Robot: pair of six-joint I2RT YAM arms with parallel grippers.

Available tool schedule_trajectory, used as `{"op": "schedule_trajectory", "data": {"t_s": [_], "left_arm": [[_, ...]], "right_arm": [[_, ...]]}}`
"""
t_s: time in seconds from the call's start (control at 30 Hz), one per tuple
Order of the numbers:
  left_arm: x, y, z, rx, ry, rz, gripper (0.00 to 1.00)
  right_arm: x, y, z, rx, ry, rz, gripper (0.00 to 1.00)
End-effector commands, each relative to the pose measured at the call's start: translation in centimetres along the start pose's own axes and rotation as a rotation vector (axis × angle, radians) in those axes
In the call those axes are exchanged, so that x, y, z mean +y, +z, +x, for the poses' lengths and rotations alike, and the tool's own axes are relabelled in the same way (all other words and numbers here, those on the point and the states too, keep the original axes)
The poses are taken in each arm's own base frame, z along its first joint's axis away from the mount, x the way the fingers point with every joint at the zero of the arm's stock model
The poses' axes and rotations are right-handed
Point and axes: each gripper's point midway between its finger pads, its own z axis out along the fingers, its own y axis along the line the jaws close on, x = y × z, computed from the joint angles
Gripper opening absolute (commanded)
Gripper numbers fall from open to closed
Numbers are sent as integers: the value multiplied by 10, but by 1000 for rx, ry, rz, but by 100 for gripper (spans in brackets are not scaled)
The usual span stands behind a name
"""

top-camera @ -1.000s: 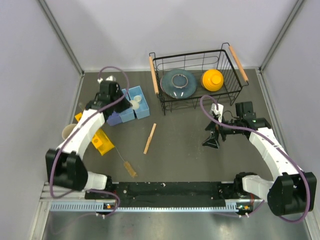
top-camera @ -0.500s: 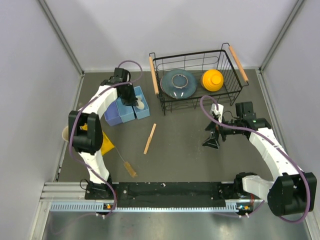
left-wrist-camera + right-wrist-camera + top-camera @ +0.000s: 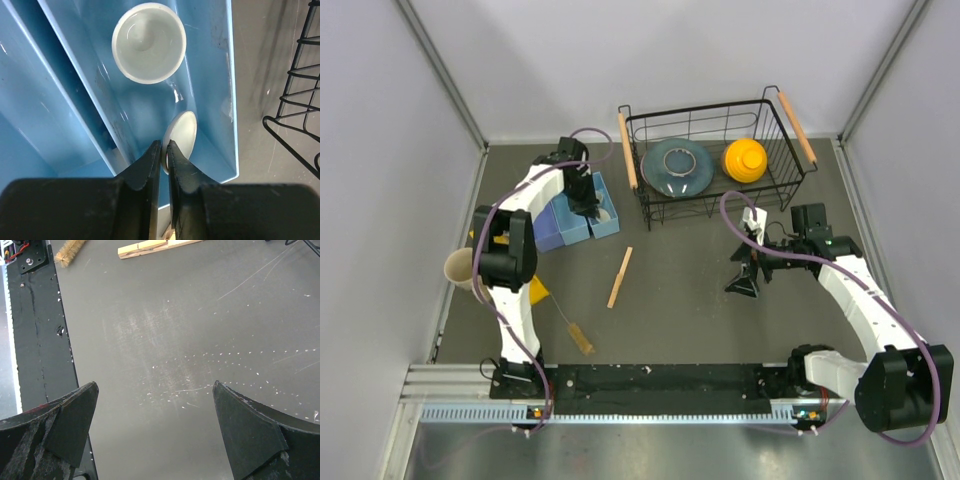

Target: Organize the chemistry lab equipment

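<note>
My left gripper (image 3: 163, 145) is shut on the rim of a small white dish (image 3: 184, 131), held on edge low inside the rightmost light-blue bin (image 3: 212, 65). A second white dish (image 3: 148, 42) lies flat farther along in the same bin. From above, the left gripper (image 3: 587, 203) is over that bin (image 3: 608, 222). The tan wooden stick (image 3: 620, 277) lies mid-table, and the wire brush (image 3: 581, 338) lies near the front rail. My right gripper (image 3: 744, 277) hangs open over bare table at the right. In the right wrist view, nothing is between the right gripper's fingertips (image 3: 155, 385).
A black wire basket (image 3: 632, 150) at the back holds a blue-grey plate (image 3: 676, 166) and a yellow bowl (image 3: 744, 159). Two more blue bins (image 3: 558, 228) stand left of the first. A tan cup (image 3: 458, 267) and a yellow object (image 3: 532, 291) sit at the left edge.
The left arm has reached farther back and right, carrying the white dish down into the rightmost bin. Its jaws have eased very slightly. The right arm has not moved.
</note>
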Motion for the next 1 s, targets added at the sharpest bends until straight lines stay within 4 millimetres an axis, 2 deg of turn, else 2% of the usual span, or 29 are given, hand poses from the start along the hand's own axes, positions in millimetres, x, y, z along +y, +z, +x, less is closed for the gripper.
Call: {"op": "schedule_trajectory", "data": {"t_s": [0.0,0.13,0.17,0.3,0.4,0.47,0.5,0.53,0.6,0.63,0.7,0.73,0.8,0.83,0.87,0.9,0.93,0.97], "left_arm": [[-5,-6,-13,-11,23,17,17],[-8,-11,-16,-21,22,22,25],[-9,-16,-18,-29,24,24,30],[-12,-31,-24,-58,30,20,35],[-20,-55,-31,-101,36,39,39],[-27,-79,-37,-154,41,57,41],[-29,-88,-39,-175,43,62,45],[-33,-106,-42,-214,50,78,47],[-36,-123,-43,-260,55,93,57],[-41,-145,-45,-312,64,112,61],[-39,-157,-38,-346,67,122,68],[-45,-180,-38,-408,77,154,75],[-42,-190,-28,-436,76,164,81],[-47,-212,-27,-502,85,195,85],[-46,-209,-14,-485,92,220,87],[-48,-215,-10,-504,98,238,89],[-53,-238,-9,-583,106,281,91],[-52,-232,4,-566,113,301,96]], "right_arm": [[-3,-1,-4,-22,-29,-1,99],[-3,-1,-3,-20,-27,-3,99],[-3,-1,-3,-20,-28,-4,99],[-3,-1,-4,-21,-30,-1,99],[-2,-1,-4,-23,-32,-2,99],[-2,-1,-4,-23,-30,-3,99],[-3,-1,-4,-22,-32,0,99],[-3,-1,-4,-21,-31,-1,99],[-4,-2,-4,-19,-32,3,99],[-3,-1,-3,-18,-31,4,99],[-4,-2,-3,-17,-35,7,99],[-3,-2,-4,-19,-38,6,99],[-3,-2,-5,-24,-42,3,99],[-2,-3,-6,-28,-44,2,99],[-2,-3,-6,-28,-43,2,99],[-1,-2,-7,-29,-45,0,99],[-1,-3,-6,-31,-47,1,99],[-1,-3,-7,-33,-51,2,99]]}}
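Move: Near the near end of the right-hand blue tray, the white dish is already between the left fingertips, about 1 cm below the hand point. The white cup stands in the same tray some 5 cm ahead and 2 cm left of the hand; the middle blue tray lies 6 cm left, about level. The wooden clamp is roughly 14 cm back and 4 cm right. From the right hand, the dish is about 13 cm ahead and 29 cm left. Letting go of the white dish inside the tray, the left hand stays almost in place while its nearly shut fingers begin to part, then rises ever faster, about 21 cm up and away from the trays. It draws back some 6 cm on the way, the fingertips swinging forward by about 30 degrees and opening nearly wide. ##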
